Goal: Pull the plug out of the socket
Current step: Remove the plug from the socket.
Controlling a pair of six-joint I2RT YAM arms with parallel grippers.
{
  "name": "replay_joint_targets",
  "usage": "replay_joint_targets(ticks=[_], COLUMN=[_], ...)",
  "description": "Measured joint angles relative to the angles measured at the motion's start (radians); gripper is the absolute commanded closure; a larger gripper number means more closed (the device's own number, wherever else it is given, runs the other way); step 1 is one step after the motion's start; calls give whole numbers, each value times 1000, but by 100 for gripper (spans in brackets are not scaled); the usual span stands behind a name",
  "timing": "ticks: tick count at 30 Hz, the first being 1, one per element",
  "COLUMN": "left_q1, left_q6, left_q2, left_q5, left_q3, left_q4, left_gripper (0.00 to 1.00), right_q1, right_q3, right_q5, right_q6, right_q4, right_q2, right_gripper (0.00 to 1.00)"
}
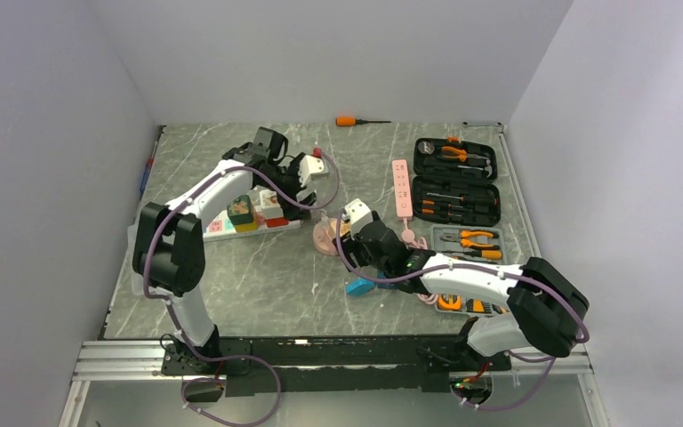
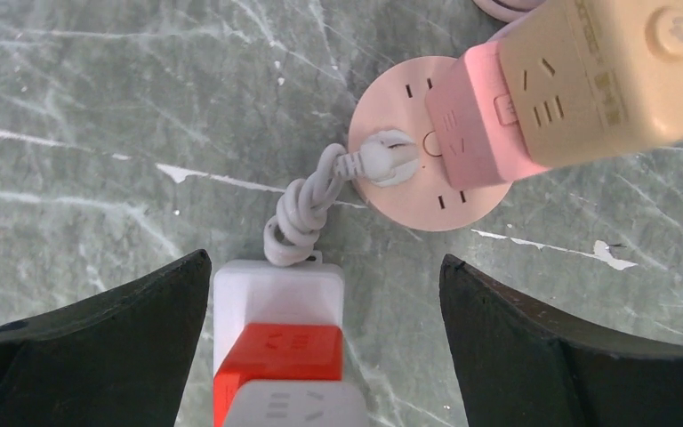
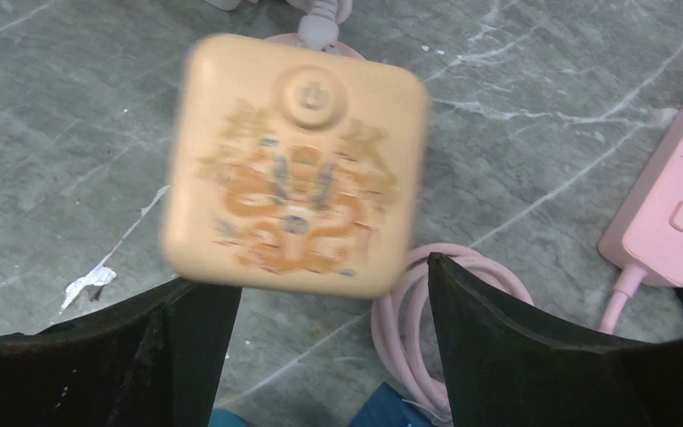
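A round pink socket [image 2: 409, 209] lies on the marble table [image 2: 98, 107]. A white plug [image 2: 387, 158] sits in it, and its twisted white cord runs to the end of a white power strip [image 2: 276, 289] with a red and a white cube [image 2: 276, 360] on top. A pink cube [image 2: 473, 120] under a cream cube [image 3: 298, 165] also stands on the socket. My left gripper [image 2: 325, 267] is open with the white and red cubes between its fingers, nearer the left one. My right gripper [image 3: 325, 276] is open, and ahead of its fingertips is the cream cube, which looks blurred. In the top view the socket [image 1: 325, 238] lies mid-table.
An open black tool case [image 1: 455, 178] and a tray of pliers [image 1: 467, 240] are at the right. A pink power strip [image 1: 401, 187] and its coiled cable [image 3: 409, 329] lie beside them. The white power strip with coloured blocks [image 1: 249, 213] on it is at the left, an orange screwdriver [image 1: 347, 120] at the back, and a blue object [image 1: 360, 286] near the front.
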Motion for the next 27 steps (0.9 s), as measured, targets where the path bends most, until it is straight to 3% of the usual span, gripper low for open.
replay_joint_targets(ticks=[5, 16, 24, 27], left_q1=[-42, -79, -107, -121], left_q6=[107, 266, 335, 353], left_q2=[64, 301, 358, 362], left_q5=[-6, -31, -45, -44], left_q3=[13, 278, 313, 301], left_q4=[-21, -196, -262, -282], left_gripper=[1, 7, 20, 36], right_q1=[-1, -2, -2, -2], right_q3=[-21, -51, -74, -75], right_q5=[32, 40, 39, 39], right_q6=[2, 66, 157, 184], right_q4=[-2, -17, -68, -84], right_q2=[-28, -173, -376, -417], right_gripper=[23, 25, 26, 27])
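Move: The white plug, seated in the round pink socket, lies about 6 cm to the left hand's right, 2 cm back and some 11 cm below it. The socket's middle is some 3 cm nearer the bases than the plug, the beige cube socket stands about 3 cm back and 4 cm right of the plug, and the red-and-white stack about 4 cm to the hand's left and 1 cm back. From the right hand the plug is roughly 8 cm ahead, 5 cm left and 7 cm lower. Sinking about 8 cm and sliding 4 cm right towards the plug, the left hand drifts a little forward, then back again; it turns some 20 degrees clockwise, its fingers steepen and, late on, begin to close from wide open around the plug's line. The right hand edges right, then rises about 9 cm, backing away from the beige cube, its fingers levelling and staying open. ##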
